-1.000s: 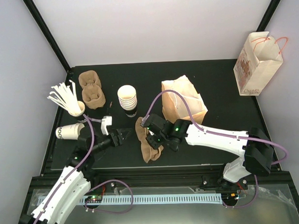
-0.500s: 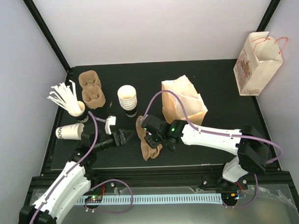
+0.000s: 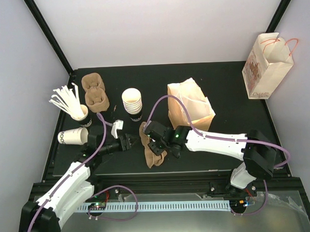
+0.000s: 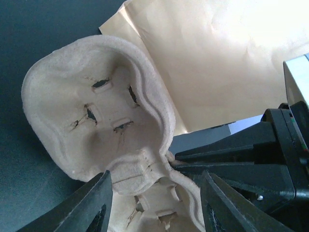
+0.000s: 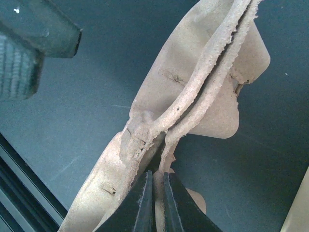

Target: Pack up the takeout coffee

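Note:
A stack of white paper cups point(image 3: 131, 102) stands at the back of the mat. Another cup point(image 3: 74, 135) lies on its side at the left. A brown pulp cup carrier point(image 3: 152, 150) is held on edge at the mat's middle. It shows as two nested layers point(image 5: 193, 96), and my right gripper point(image 5: 158, 193) is shut on the rim of one layer. My left gripper point(image 4: 157, 203) reaches in from the left, jaws open on either side of the carrier's narrow waist point(image 4: 140, 169) without touching it. From above, the left gripper point(image 3: 133, 141) sits just left of the right gripper point(image 3: 157, 144).
More pulp carriers point(image 3: 94, 91) lie at the back left. Beside them a cup holds white stirrers point(image 3: 65, 101). A brown paper bag point(image 3: 190, 104) stands open behind the right arm. A white printed handled bag point(image 3: 268, 66) stands off the mat at the far right.
My left gripper has moved right, up to the carrier, and its jaws have narrowed. My right gripper has shifted the carrier slightly left.

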Robot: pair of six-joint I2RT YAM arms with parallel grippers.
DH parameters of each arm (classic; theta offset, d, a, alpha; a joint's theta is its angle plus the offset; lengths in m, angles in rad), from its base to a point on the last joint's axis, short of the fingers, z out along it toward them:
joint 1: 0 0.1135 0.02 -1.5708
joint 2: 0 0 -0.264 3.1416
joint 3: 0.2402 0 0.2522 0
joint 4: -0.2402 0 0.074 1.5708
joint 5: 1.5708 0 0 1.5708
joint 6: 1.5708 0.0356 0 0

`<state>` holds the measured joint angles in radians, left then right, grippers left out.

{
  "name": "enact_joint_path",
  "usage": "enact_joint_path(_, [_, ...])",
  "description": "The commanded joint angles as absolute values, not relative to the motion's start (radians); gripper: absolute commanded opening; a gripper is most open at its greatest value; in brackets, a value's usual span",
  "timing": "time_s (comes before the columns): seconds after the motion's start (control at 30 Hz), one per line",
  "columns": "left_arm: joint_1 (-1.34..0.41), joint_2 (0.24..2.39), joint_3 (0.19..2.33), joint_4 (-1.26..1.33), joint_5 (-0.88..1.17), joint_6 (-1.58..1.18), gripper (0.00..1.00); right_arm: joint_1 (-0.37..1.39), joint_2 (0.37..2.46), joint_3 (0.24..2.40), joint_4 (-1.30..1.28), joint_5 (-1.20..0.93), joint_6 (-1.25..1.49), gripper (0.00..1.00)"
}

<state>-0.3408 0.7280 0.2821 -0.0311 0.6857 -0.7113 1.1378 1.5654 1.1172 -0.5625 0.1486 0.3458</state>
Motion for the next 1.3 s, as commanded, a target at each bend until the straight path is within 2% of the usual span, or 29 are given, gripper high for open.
enact_joint_path(0.0, [-0.352,0.754,0.341,-0.028,0.702,-0.684,0.53,1.151,1.583,1.146,-0.544,0.174,0.342,0.10])
enact_joint_path(0.57, [-0.441,0.943,0.403,0.025,0.675,-0.686,0.56,1.190,1.615,1.173,-0.551,0.194,0.319,0.11])
enact_joint_path(0.93, [-0.444,0.998,0.420,0.047,0.660,-0.694,0.41,1.195,1.624,1.173,-0.554,0.192,0.314,0.11])
enact_joint_path(1.13, [-0.445,1.018,0.437,0.035,0.662,-0.671,0.22,1.196,1.631,1.175,-0.555,0.193,0.316,0.11])
enact_joint_path(1.27, [-0.445,1.017,0.436,0.011,0.667,-0.660,0.17,1.194,1.648,1.182,-0.583,0.221,0.348,0.11])
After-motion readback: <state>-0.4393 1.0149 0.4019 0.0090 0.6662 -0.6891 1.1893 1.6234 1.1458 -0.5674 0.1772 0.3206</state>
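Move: The left gripper, half open, has the far-left stretch of the nested cup carriers' rim about 4 cm to its right, 2 cm ahead and 1 cm lower. From the left hand, the cup stack stands some 13 cm ahead, 1 cm to the left, and the open paper bag roughly 25 cm right and 9 cm ahead. The right hand already pinches the rim at the carriers' waist; that same stretch lies about 3 cm ahead and 3 cm left of it. Bring the left gripper about 3 cm to the right and some 2 cm down, onto the carriers' rim beside the right fingers, then close it most of the way around the rim while easing about 1 cm forward. Keep the right pinch shut and shift the held rim about 1 cm left, back and down towards the left hand. ##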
